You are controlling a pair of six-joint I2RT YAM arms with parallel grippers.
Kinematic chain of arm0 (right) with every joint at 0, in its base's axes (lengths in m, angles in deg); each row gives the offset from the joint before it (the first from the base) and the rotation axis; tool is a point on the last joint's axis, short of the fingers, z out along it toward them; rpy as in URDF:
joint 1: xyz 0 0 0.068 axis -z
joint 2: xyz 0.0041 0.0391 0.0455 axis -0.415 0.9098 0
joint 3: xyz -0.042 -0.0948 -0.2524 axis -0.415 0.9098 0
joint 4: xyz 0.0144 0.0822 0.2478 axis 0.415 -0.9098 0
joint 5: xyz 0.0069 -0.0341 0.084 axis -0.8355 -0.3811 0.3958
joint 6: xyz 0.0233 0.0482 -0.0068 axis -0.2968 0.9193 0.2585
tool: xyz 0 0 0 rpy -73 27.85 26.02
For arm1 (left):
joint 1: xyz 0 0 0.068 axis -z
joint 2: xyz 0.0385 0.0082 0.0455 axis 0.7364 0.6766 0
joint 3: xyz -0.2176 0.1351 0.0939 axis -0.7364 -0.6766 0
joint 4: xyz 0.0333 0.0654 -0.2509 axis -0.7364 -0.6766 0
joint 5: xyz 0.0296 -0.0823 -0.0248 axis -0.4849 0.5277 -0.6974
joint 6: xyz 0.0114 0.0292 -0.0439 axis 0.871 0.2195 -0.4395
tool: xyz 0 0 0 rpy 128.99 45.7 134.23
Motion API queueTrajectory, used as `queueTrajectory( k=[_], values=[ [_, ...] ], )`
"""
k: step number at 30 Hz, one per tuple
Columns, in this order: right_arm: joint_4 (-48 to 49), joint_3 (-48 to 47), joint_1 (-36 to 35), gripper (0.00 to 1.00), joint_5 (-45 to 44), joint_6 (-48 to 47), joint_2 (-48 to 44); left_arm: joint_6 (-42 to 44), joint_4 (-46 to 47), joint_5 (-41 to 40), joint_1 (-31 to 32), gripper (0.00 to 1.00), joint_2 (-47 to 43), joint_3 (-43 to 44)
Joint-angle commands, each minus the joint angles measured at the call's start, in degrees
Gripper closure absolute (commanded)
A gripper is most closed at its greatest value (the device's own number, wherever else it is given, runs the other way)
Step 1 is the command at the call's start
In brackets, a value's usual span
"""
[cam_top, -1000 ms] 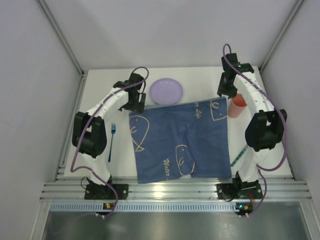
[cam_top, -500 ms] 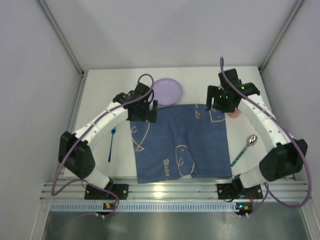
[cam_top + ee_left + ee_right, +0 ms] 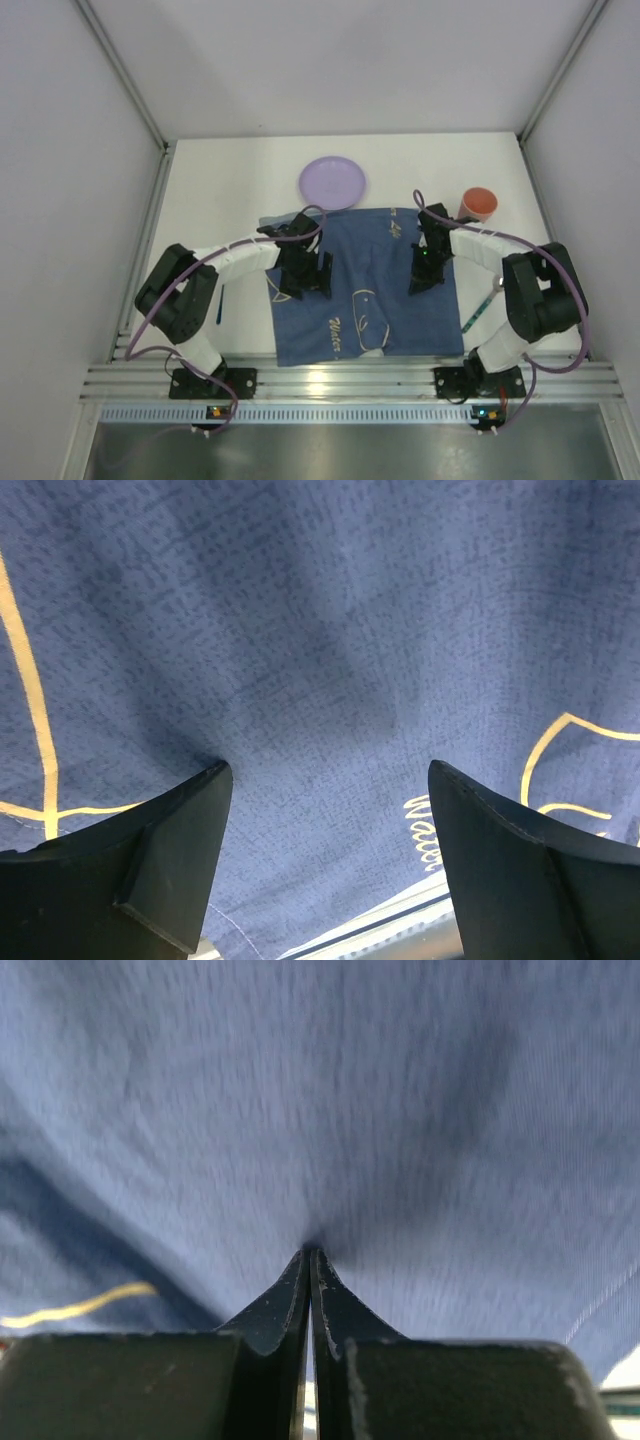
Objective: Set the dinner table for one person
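The dinner table [image 3: 215, 190] is a white top with a dark blue cloth [image 3: 390, 300] spread on its near middle. A purple plate [image 3: 332, 183] lies just behind the cloth, and an orange cup [image 3: 479, 203] stands at the back right. My left gripper [image 3: 305, 272] [image 3: 327, 770] is open, its two fingers set wide apart low over the cloth's left half. My right gripper [image 3: 425, 272] [image 3: 310, 1250] is shut on the cloth's right half. The fabric [image 3: 330, 1110] puckers into folds at its tips.
A blue fork [image 3: 220, 305] lies left of the cloth, mostly hidden by the left arm. A teal-handled spoon [image 3: 480, 310] lies right of the cloth beside the right arm. Grey walls close in the sides and back. A ribbed aluminium rail [image 3: 340, 385] runs along the near edge.
Both arms have swung from the back of the table down onto the cloth. The right gripper opened on the way and has shut at the fabric. The cup now stands uncovered.
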Motion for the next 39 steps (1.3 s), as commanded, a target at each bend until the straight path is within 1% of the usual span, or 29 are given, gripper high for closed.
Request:
queueTrajectory(
  k=[1,6,9,12,15,19,21,26,33,35,36,37,38,39],
  values=[
    [5.62,0.0,0.04,1.0,-0.95,-0.79,1.87,0.97,-0.36,-2.69,0.28,0.16,3.52,1.03],
    [5.27,2.37,3.64,1.0,-5.07,-1.06,5.39,5.45,-7.49,-9.39,0.01,0.16,5.81,3.67],
    [4.56,2.82,5.14,1.0,-7.45,-1.4,5.31,6.86,-11.01,-13.77,-0.42,0.16,5.99,4.38],
    [3.77,2.29,5.76,1.0,-8.33,-1.49,4.78,7.31,-12.6,-15.72,-1.13,0.17,5.38,4.12],
    [1.75,1.07,5.93,1.0,-11.4,-1.58,4.34,7.48,-14.53,-18.0,-1.92,0.17,5.38,4.11],
    [-0.44,0.44,6.29,1.0,-14.05,-2.11,3.11,8.1,-15.06,-18.27,-2.45,0.18,4.68,4.55],
    [-1.76,0.62,6.46,1.0,-15.97,-1.85,1.89,8.1,-15.76,-20.28,-2.45,0.17,5.02,5.52],
    [-3.52,1.76,6.81,1.0,-15.11,-1.41,-0.4,9.41,-16.99,-21.08,-3.15,0.17,6.69,9.47],
    [-4.58,0.63,6.81,1.0,-9.49,-1.05,-2.86,11.7,-20.15,-21.87,-4.21,0.17,11.35,16.06],
    [-5.45,-0.43,6.81,1.0,-8.26,-1.23,-3.48,11.44,-22.78,-23.01,-4.21,0.17,11.09,19.22],
    [-5.98,-2.0,6.81,1.0,-7.73,-1.58,-4.35,10.74,-25.67,-23.28,-4.21,0.17,9.96,20.28],
    [-7.2,-2.89,6.81,0.99,-7.46,-1.84,-4.97,10.3,-27.18,-23.28,-4.21,0.16,8.99,22.55],
    [-7.82,-4.98,6.9,0.95,-7.11,-2.37,-6.02,9.25,-29.63,-23.02,-4.29,0.16,7.07,23.79],
    [-8.7,-6.14,6.81,0.95,-6.93,-2.46,-6.55,8.81,-31.04,-22.67,-4.21,0.16,6.09,25.11]
  ],
)
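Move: The placemat lies spread but rumpled right under both grippers. Its middle is about 14 cm right and 2 cm ahead of the left hand, and about 14 cm left and 1 cm ahead of the right hand. From the left hand, the purple plate sits some 30 cm ahead and 6 cm right, the fork about 22 cm left and 2 cm ahead. From the right hand, the cup stands about 20 cm ahead and 15 cm right, the spoon 18 cm right and 3 cm back. Smooth the placemat outwards with both grippers bearing down on it. Sweep the left gripper, kept open, about 7 cm left, rolling it some 25 degrees until it points nearly straight down, then forward about 4 cm and up off the cloth. Slide the shut right gripper 5 cm right, sinking about 1 cm first and turning slightly clockwise. ##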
